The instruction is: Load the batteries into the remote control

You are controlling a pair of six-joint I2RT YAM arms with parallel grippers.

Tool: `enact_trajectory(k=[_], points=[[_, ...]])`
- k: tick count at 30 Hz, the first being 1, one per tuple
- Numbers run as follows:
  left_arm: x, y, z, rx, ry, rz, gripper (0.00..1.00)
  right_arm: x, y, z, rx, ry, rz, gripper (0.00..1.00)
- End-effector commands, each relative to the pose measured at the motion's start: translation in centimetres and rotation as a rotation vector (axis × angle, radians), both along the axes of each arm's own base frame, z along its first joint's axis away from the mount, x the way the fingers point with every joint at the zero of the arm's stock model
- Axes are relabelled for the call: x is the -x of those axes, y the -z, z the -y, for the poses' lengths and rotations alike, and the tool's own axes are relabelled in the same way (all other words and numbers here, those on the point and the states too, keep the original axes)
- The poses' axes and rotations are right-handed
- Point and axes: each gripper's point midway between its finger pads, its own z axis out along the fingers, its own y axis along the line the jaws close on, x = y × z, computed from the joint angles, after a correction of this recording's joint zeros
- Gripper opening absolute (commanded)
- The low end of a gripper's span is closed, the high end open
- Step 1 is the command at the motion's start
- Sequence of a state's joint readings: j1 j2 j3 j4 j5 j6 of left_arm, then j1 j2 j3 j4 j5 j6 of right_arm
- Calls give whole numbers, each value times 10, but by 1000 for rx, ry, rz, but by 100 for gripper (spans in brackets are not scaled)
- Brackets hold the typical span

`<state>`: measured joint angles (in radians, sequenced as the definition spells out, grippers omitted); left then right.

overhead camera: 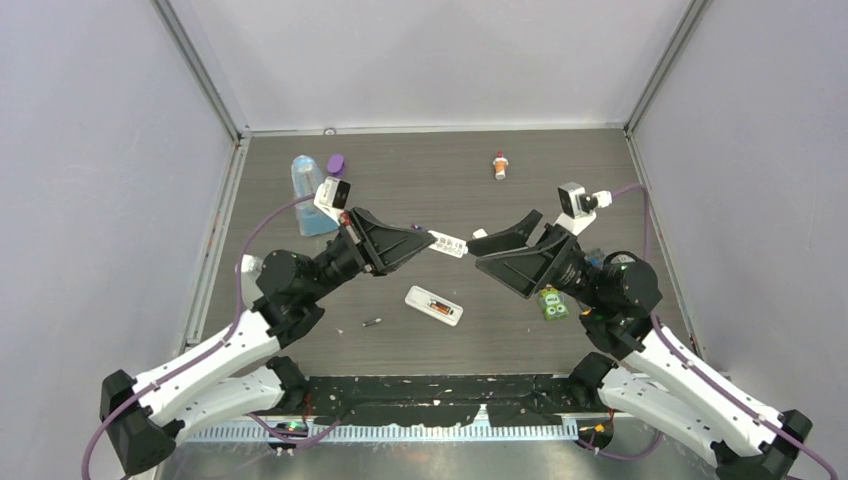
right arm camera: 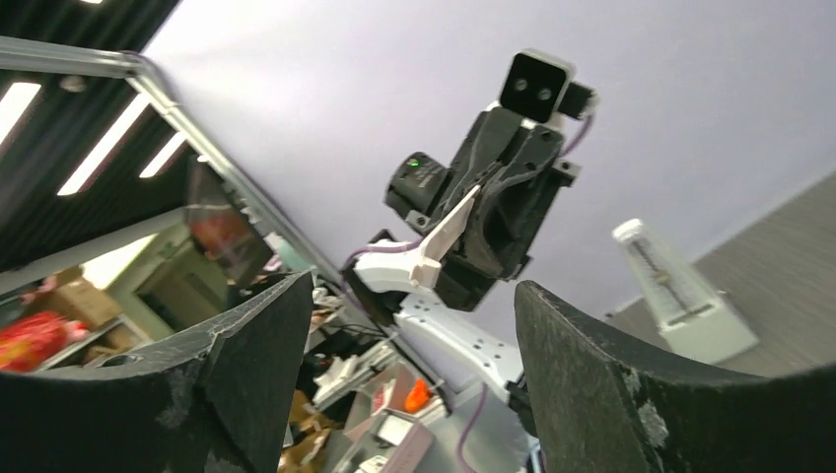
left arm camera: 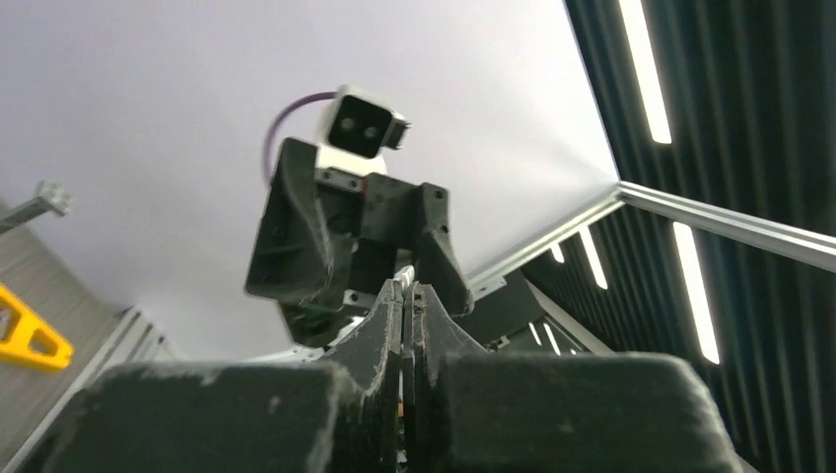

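Observation:
The remote control (overhead camera: pixel 433 305) lies flat on the dark table between the arms, with a dark and orange stretch showing in its top side. One tiny dark battery (overhead camera: pixel 372 322) lies to its left. My left gripper (overhead camera: pixel 427 239) (left arm camera: pixel 406 291) is shut on a thin white plate (overhead camera: pixel 449 244) (right arm camera: pixel 449 235) with dark print, held in the air above the table. My right gripper (overhead camera: pixel 476 251) (right arm camera: pixel 412 286) faces it from the right, open, with nothing between its fingers and its tips just short of the plate's free end.
A clear blue bottle (overhead camera: pixel 305 190) with a purple cap (overhead camera: pixel 336 163) beside it stands at the back left. A small red-and-white bottle (overhead camera: pixel 500 165) lies at the back centre. A green object (overhead camera: pixel 551 303) sits under the right arm. Walls enclose the table (overhead camera: pixel 420 170).

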<state>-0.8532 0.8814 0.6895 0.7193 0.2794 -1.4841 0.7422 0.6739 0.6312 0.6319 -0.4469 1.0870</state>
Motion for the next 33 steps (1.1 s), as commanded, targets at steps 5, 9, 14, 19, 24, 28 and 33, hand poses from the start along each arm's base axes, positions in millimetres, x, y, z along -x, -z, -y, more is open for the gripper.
enact_trajectory(k=[5, 9, 14, 19, 24, 28, 33], points=[[-13, 43, 5, -219, -106, -1, 0, -34, 39, -5, 278, 184, -73, 81], [-15, 60, 11, -260, -84, -30, 0, -44, 57, -15, 374, 185, -128, 79], [-18, 71, 12, -275, -91, -52, 0, -51, 81, -21, 465, 193, -203, 65], [-21, 78, 12, -288, -103, -62, 0, -51, 88, -18, 462, 204, -230, 55], [-23, 85, 12, -306, -113, -73, 0, -47, 88, -13, 443, 211, -240, 57], [-25, 87, 10, -309, -126, -79, 0, -43, 90, -9, 430, 206, -249, 59], [-24, 87, 10, -311, -123, -78, 0, -40, 97, -13, 444, 173, -279, 47]])
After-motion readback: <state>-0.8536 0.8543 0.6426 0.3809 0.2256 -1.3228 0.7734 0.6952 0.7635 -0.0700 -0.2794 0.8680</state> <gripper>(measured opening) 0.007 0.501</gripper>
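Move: The left hand already holds the white battery cover, which sticks out towards the right hand. The cover's middle is about 4 cm left and 1 cm ahead of the right hand, at about its height. The open remote, batteries in, lies roughly 38 cm below the left hand, 8 cm ahead and 1 cm to its right; a loose battery lies some 14 cm left of the remote and 4 cm nearer the bases. The left hand keeps its pinch on the cover and carries it down about 9 cm towards the remote, a little forward too, its raised fingers dipping some 20 degrees towards level. The right hand, already open and free of the cover, sinks about 10 cm beside it while swinging forward about 5 cm and easing slightly back, its fingers tipping down by some 30 degrees to near level and narrowing from wide to half open around the cover's free end, with no grip yet. ##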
